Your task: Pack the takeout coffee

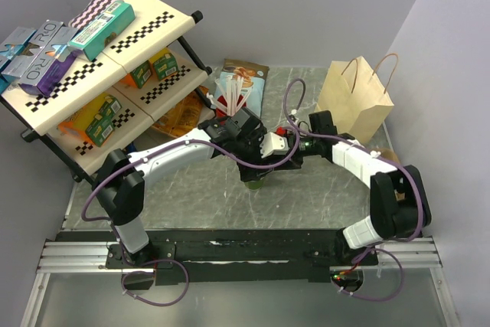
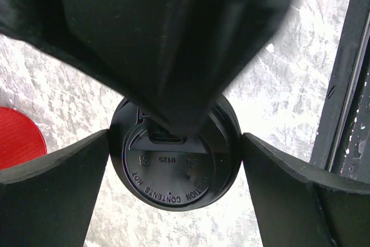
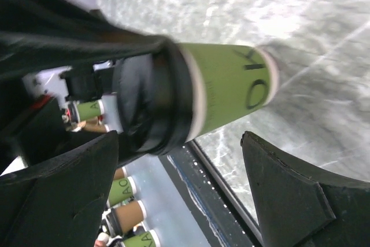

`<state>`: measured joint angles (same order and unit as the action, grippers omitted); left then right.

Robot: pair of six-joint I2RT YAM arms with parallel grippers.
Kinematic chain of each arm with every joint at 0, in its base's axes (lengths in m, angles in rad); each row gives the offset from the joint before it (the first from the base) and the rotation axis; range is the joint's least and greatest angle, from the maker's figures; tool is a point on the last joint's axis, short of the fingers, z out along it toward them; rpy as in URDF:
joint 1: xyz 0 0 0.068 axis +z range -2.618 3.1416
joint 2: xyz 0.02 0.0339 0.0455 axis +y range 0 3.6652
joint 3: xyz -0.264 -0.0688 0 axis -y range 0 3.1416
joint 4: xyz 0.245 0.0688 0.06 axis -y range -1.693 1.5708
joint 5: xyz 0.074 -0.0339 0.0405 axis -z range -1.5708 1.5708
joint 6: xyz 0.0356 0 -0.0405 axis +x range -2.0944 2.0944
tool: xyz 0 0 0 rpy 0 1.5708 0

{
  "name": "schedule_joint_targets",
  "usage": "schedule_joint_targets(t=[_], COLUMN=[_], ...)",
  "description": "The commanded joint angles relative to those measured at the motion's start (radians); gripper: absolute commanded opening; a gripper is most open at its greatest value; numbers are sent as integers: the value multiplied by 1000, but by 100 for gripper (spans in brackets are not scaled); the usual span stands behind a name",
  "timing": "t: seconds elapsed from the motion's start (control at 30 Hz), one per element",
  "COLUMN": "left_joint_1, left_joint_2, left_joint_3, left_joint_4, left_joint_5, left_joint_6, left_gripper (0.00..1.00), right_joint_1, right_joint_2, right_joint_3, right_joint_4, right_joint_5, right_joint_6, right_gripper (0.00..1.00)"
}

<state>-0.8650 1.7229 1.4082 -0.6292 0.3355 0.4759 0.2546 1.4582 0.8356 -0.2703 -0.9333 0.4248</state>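
The takeout coffee (image 1: 253, 181) stands upright on the table, a green paper cup (image 3: 228, 82) with a black lid (image 2: 173, 180). My left gripper (image 2: 176, 143) is open right above it. Its fingers (image 2: 63, 183) flank the lid closely on both sides, and I cannot tell whether they touch it. A blurred black part (image 2: 167, 44) hangs over the lid's far edge. My right gripper (image 3: 179, 143) is open beside the cup, which lies beyond its fingertips, not between them. In the top view both grippers (image 1: 256, 147) crowd together over the cup.
A red cup (image 2: 17, 137) with white stirrers (image 1: 233, 97) stands just behind the left gripper. A brown paper bag (image 1: 356, 105) stands open at the back right. A tilted shelf (image 1: 164, 28) with boxes fills the back left, and a snack pouch (image 1: 246, 82) lies beside it.
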Motion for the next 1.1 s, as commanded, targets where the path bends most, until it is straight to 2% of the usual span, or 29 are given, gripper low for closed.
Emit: schedule_joint_targets(t=[0.0, 0.5, 0.77, 0.87, 1.0, 1.07], left_joint_1=[3, 11, 87, 139, 210, 227], left_joint_2=[-43, -62, -109, -154, -230, -240], left_joint_3=[-6, 18, 14, -17, -92, -112], left_joint_4=[-6, -23, -3, 26, 98, 97], left_joint_5=[14, 86, 155, 146, 70, 65], left_joint_6=[-20, -16, -88, -144, -375, -434], left_gripper=[99, 99, 99, 99, 99, 99], right_joint_1=[2, 2, 3, 9, 23, 31], right_joint_2=[50, 39, 28, 28, 28, 30], right_joint_3=[45, 31, 36, 49, 71, 80], right_joint_4=[-50, -109, -113, -116, -115, -115], right_joint_5=[76, 149, 159, 154, 152, 149], right_joint_6=[-15, -72, -81, -89, -96, -101], right_gripper=[92, 89, 89, 89, 89, 89])
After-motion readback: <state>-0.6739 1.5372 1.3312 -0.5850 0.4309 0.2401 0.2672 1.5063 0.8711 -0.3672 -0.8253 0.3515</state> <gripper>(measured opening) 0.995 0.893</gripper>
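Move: The lidded cup stands upright between the wide-open fingers of the left hand, its middle about 4 cm below that hand and 1 cm to its right; the red canister is some 16 cm ahead and 5 cm to the left of this hand. From the right hand the cup's middle lies about 4 cm to the left and 3 cm lower, level fore and aft. The paper bag is roughly 16 cm ahead of the right hand and 26 cm to its right. The right hand brings its upper finger down onto the cup's lid, sinking some 2.5 cm mostly at the start, then holds there, bearing down, with its fingers still wide apart. Meanwhile the left hand, still fully open, eases back slightly, then pulls up and away from the lid, left and forward, about 8 cm in all, speeding up and swinging counter-clockwise. ##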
